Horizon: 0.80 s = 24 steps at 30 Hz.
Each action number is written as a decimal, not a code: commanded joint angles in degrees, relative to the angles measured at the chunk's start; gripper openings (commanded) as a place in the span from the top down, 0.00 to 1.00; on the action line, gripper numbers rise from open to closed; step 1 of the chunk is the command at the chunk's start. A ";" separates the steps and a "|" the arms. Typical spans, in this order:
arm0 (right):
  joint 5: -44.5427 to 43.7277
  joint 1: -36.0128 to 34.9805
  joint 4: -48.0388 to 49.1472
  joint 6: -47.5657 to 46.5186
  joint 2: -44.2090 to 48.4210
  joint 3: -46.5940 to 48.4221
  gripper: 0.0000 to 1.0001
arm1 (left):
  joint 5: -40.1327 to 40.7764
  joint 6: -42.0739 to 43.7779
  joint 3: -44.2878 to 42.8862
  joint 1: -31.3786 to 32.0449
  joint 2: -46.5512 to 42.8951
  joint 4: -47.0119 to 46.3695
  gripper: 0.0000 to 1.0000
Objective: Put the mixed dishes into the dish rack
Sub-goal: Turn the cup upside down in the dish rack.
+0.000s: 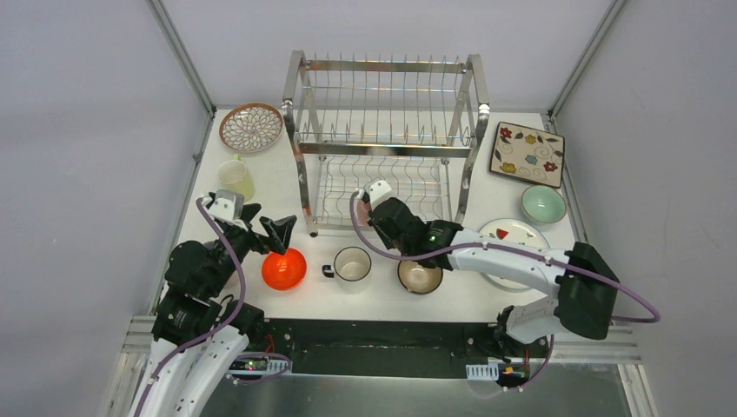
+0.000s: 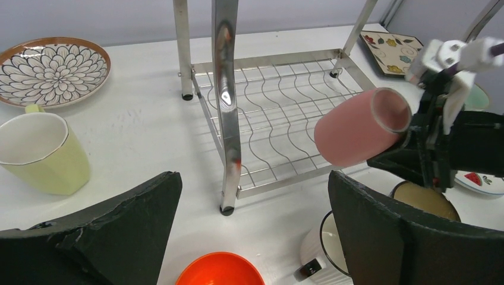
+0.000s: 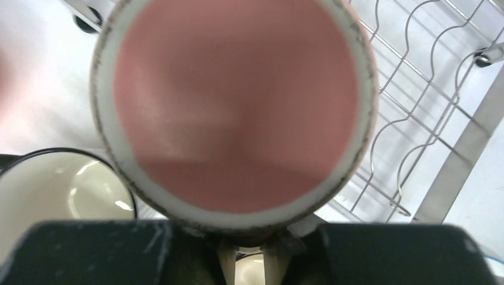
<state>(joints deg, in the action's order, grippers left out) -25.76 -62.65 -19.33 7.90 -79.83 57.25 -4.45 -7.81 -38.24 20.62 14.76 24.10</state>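
The steel dish rack (image 1: pixel 387 139) stands at the back middle, and its lower wire tier (image 2: pixel 279 119) holds nothing. My right gripper (image 1: pixel 380 203) is shut on a pink cup (image 2: pixel 359 127), which hangs tipped on its side just over the tier's front edge. In the right wrist view the pink cup (image 3: pixel 238 101) fills the frame, base towards the camera. My left gripper (image 2: pixel 255 196) is open and holds nothing. It hovers just behind the orange bowl (image 1: pixel 283 268), with the white mug (image 1: pixel 352 264) to its right.
A petal-pattern plate (image 1: pixel 251 127) and a pale yellow-green cup (image 1: pixel 235 178) sit left of the rack. A brown bowl (image 1: pixel 420 276) lies under my right arm. On the right are a strawberry plate (image 1: pixel 513 234), a mint bowl (image 1: pixel 543 204) and a square floral plate (image 1: pixel 527 154).
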 commanded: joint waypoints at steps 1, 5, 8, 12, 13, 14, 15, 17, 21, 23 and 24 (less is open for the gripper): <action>-6.60 -0.19 8.07 -7.44 -3.37 5.43 1.00 | 1.10 0.82 -0.78 0.03 -0.57 -0.61 0.01; -7.21 0.26 7.99 -9.00 -6.65 7.86 1.00 | 1.50 1.05 -0.87 0.03 -0.18 -0.63 0.01; -8.37 0.89 8.35 -8.85 -8.88 8.97 1.00 | 1.89 0.96 -0.83 0.03 -0.42 -0.41 0.02; -9.37 1.75 9.58 -6.63 -10.30 8.60 1.00 | 1.94 0.83 -0.87 0.03 -0.61 0.04 0.02; -9.14 2.07 10.18 -6.02 -10.32 8.25 1.00 | 2.06 0.79 -0.83 0.08 -0.65 0.08 0.02; -8.67 2.50 10.76 -5.56 -10.35 7.96 1.00 | 2.12 0.73 -0.86 0.04 -0.63 0.12 0.02; -8.23 3.01 11.21 -4.94 -10.50 7.81 1.00 | 2.15 0.59 -0.94 0.03 -0.62 0.11 0.02; -7.87 4.08 11.76 -3.89 -11.23 7.78 1.00 | 1.94 0.59 -0.96 0.03 -0.53 0.07 0.02; -7.16 6.32 12.83 -2.96 -12.86 8.20 1.00 | 1.91 0.52 -0.87 0.03 -0.61 0.07 0.02; -6.71 7.30 13.31 -3.15 -13.76 8.71 1.00 | 1.92 0.53 -0.81 0.03 -0.61 0.08 0.02; -6.96 7.70 13.47 -3.23 -14.23 9.01 1.00 | 1.90 0.55 -0.86 0.03 -0.61 0.11 0.02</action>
<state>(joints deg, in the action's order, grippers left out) -31.18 -56.49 -12.91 3.22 -93.51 62.46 -3.07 -7.84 -38.24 20.62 14.70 25.32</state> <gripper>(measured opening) 0.185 0.983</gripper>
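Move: The right hand holds the pink cup just in front of the dish rack; the middle of the rack's lower shelf lies about 5 cm ahead, 3 cm right and 10 cm below. The white mug stands some 15 cm back and 4 cm left, the brown bowl 15 cm back and 13 cm right, both roughly 11 cm lower. From the idle left hand, that shelf is about 8 cm ahead, 18 cm right and 24 cm down. The right hand, keeping its grip, carries the pink cup about 7 cm forward over the lower shelf, sinking some 3 cm. ##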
